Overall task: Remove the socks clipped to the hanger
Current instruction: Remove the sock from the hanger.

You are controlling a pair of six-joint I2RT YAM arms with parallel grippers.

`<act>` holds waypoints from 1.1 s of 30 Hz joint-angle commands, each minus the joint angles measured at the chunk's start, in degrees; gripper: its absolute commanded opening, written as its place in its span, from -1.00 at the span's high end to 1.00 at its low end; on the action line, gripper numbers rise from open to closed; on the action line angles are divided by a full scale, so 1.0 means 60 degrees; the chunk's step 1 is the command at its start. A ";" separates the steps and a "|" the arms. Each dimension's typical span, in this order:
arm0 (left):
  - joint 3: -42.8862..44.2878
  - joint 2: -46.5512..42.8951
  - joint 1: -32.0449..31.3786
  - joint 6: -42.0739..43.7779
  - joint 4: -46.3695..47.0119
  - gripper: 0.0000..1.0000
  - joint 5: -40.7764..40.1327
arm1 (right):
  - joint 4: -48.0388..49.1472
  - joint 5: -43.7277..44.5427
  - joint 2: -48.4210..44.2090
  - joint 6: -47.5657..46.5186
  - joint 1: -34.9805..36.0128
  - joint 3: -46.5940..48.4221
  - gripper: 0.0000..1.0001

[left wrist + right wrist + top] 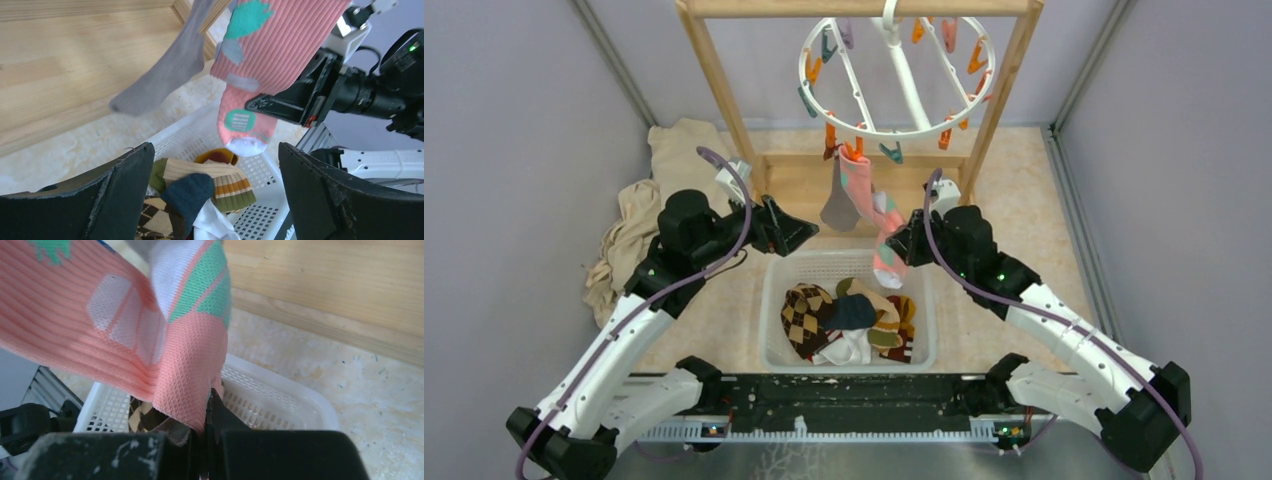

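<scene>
The white round hanger (902, 131) with orange and teal clips hangs from the wooden frame. Two socks still hang from its front clips: a grey sock (838, 203) (165, 75) and a pink sock (872, 205) (270, 65) (105, 335) with teal and white patches. My right gripper (904, 243) (212, 415) is shut on the pink sock's lower part. My left gripper (796, 232) (215, 185) is open, just left of the grey sock, with nothing between its fingers.
A white perforated basket (780, 290) (320, 200) (280, 390) below the hanger holds several loose socks, among them a brown argyle one (804, 315) and a navy one (852, 312). The wooden frame (724, 95) stands behind. A beige cloth pile (639, 215) lies at the left.
</scene>
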 commanded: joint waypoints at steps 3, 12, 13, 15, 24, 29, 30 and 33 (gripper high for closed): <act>-0.0732 -0.0679 -0.0054 0.0307 0.0043 -0.98 0.0120 | 0.1315 -0.1381 0.0049 0.0620 0.0119 0.0723 1.00; -0.2192 -0.1421 -0.0050 0.0247 0.1132 -0.98 0.0705 | 0.3056 -0.3163 0.0347 0.1881 0.0107 0.0499 1.00; -0.2305 -0.1451 -0.0053 0.0192 0.1313 -0.98 0.0851 | 0.3211 -0.3280 0.0361 0.1990 0.0114 0.0472 1.00; -0.2525 -0.1467 -0.0058 0.0018 0.1718 -0.98 0.1176 | 0.3572 -0.3449 0.0384 0.2197 0.0120 0.0397 1.00; -0.3378 -0.1422 -0.0050 -0.1134 0.3778 -0.98 0.2504 | 0.4969 -0.4221 0.0523 0.3011 0.0134 -0.0046 1.00; -0.3824 -0.1267 -0.0048 -0.1934 0.5107 -0.98 0.3089 | 0.5220 -0.4178 0.0551 0.3129 0.0186 -0.0235 1.00; -0.3886 -0.1237 -0.0051 -0.1963 0.5212 -0.98 0.3075 | 0.5317 -0.4202 0.0590 0.3153 0.0212 -0.0256 1.00; -0.4006 -0.1108 -0.0059 -0.1956 0.5434 -0.98 0.3008 | 0.5559 -0.4254 0.0667 0.3290 0.0310 -0.0316 1.00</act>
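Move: The pink sock, still clipped above and pinched shut in the right fingers, has its loose foot about 17 cm to the right of the open left hand, level with it forward and some 13 cm lower. From the right hand, the left gripper is about 17 cm left, level forward and 10 cm higher; the sock's clip is roughly 14 cm ahead, 7 left and 17 above; the grey sock is 13 ahead and 10 left, near hand height; the basket's middle is 6 back, 8 left and 20 below. The pink sock is carried left and up, about 8 cm each way and slightly back, towards the left gripper; the right hand keeps its pinch while its fingers swing counter-clockwise and level out, some 35 degrees in all. The left hand, wide open, comes back and down about 5 cm each, then edges right and turns clockwise towards the hanging foot, without closing. ##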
